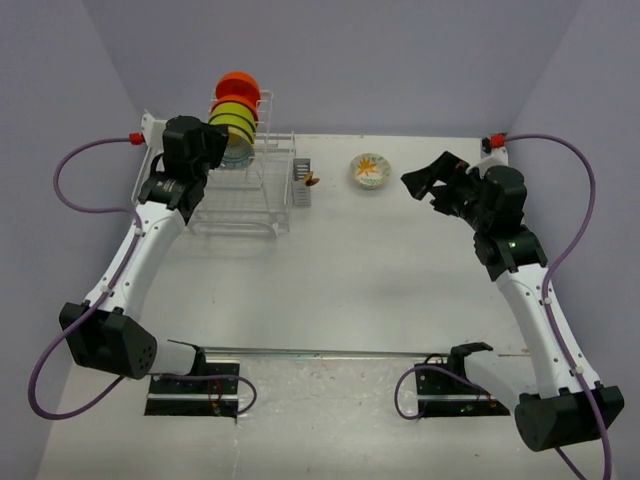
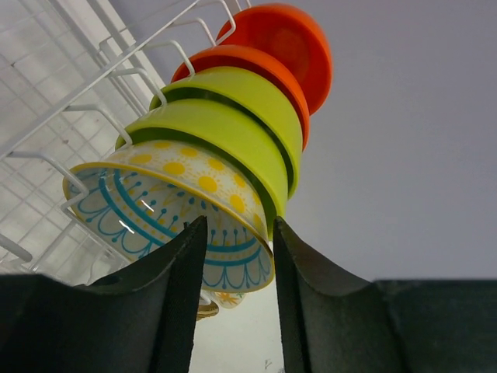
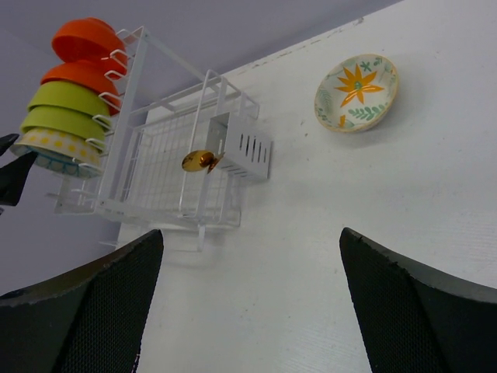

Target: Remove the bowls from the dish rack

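The white wire dish rack (image 1: 247, 203) stands at the back left. Its upright tier holds two orange-red bowls (image 2: 291, 43), two lime-green bowls (image 2: 233, 128) and a white bowl (image 2: 167, 194) with yellow dots and teal lines. My left gripper (image 2: 239, 233) is closing at the tier (image 1: 222, 143), with its jaws on either side of the white bowl's lower rim. Another white bowl with an orange flower (image 1: 369, 171) sits on the table right of the rack. My right gripper (image 1: 422, 187) is open and empty, hovering just right of that bowl (image 3: 356, 92).
A grey cutlery holder (image 1: 301, 186) on the rack's right side holds a gold spoon (image 3: 198, 161). The rack's low tray (image 3: 167, 167) holds no dishes. Purple walls close the back and sides. Purple cables loop beside both arms.
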Robot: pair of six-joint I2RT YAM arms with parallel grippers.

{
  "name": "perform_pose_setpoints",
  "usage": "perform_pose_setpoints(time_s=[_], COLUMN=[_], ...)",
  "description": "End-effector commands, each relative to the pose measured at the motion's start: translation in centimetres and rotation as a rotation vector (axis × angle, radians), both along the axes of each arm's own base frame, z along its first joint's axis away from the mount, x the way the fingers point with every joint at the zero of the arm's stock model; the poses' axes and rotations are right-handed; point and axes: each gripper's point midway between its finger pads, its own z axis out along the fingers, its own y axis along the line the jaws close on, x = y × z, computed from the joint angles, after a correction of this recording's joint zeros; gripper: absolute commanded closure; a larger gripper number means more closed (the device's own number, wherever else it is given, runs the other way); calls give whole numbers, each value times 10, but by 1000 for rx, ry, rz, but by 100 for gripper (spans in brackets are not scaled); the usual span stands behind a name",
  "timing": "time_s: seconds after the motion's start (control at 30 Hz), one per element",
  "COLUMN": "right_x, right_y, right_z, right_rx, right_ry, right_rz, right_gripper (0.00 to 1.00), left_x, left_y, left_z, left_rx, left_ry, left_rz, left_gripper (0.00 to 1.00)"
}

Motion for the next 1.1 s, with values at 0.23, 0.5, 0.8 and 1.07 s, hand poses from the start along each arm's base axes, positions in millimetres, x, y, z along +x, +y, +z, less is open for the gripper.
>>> perform_pose_setpoints(time_s=[0.23,0.5,0.8,1.07], right_x=[-6,-7,-10,-9], right_y=[14,12,9,9], right_z=[13,17,20,21], right_rx=[59,58,50,62], right_ry=[-53,-65,-78,-82], right_rz=[79,70,54,50], right_gripper=[7,7,7,7], left_x=[6,4,-13,-24], left_y=[7,4,7,6], left_z=[-3,-11,7,32], left_rx=[-13,-43,-82,-92], left_ry=[-36,-25,-85,-195], left_rz=[14,10,16,-11], left_gripper=[79,100,100,100])
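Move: The yellow-dotted bowl stands nearest in the stack; its middle lies roughly 3 cm ahead of the left hand, 3 cm to its right and 3 cm lower, with the upper rim at the half-open fingertips. The first green bowl is about 3 cm beyond it. The cutlery basket sits some 17 cm right of the left hand, 2 cm ahead and 22 cm below. From the right hand, the dotted bowl is roughly 13 cm ahead and 42 cm left, nearly level. The yellow-dotted bowl's upper rim is pinched as the left fingers close from nearly half open to almost shut. Reaching in barely half a centimetre first, the hand drifts about 1 cm right while closing, then draws back some 2 cm away from the green bowls, keeping its height and rolling about 5 degrees, left side down. ##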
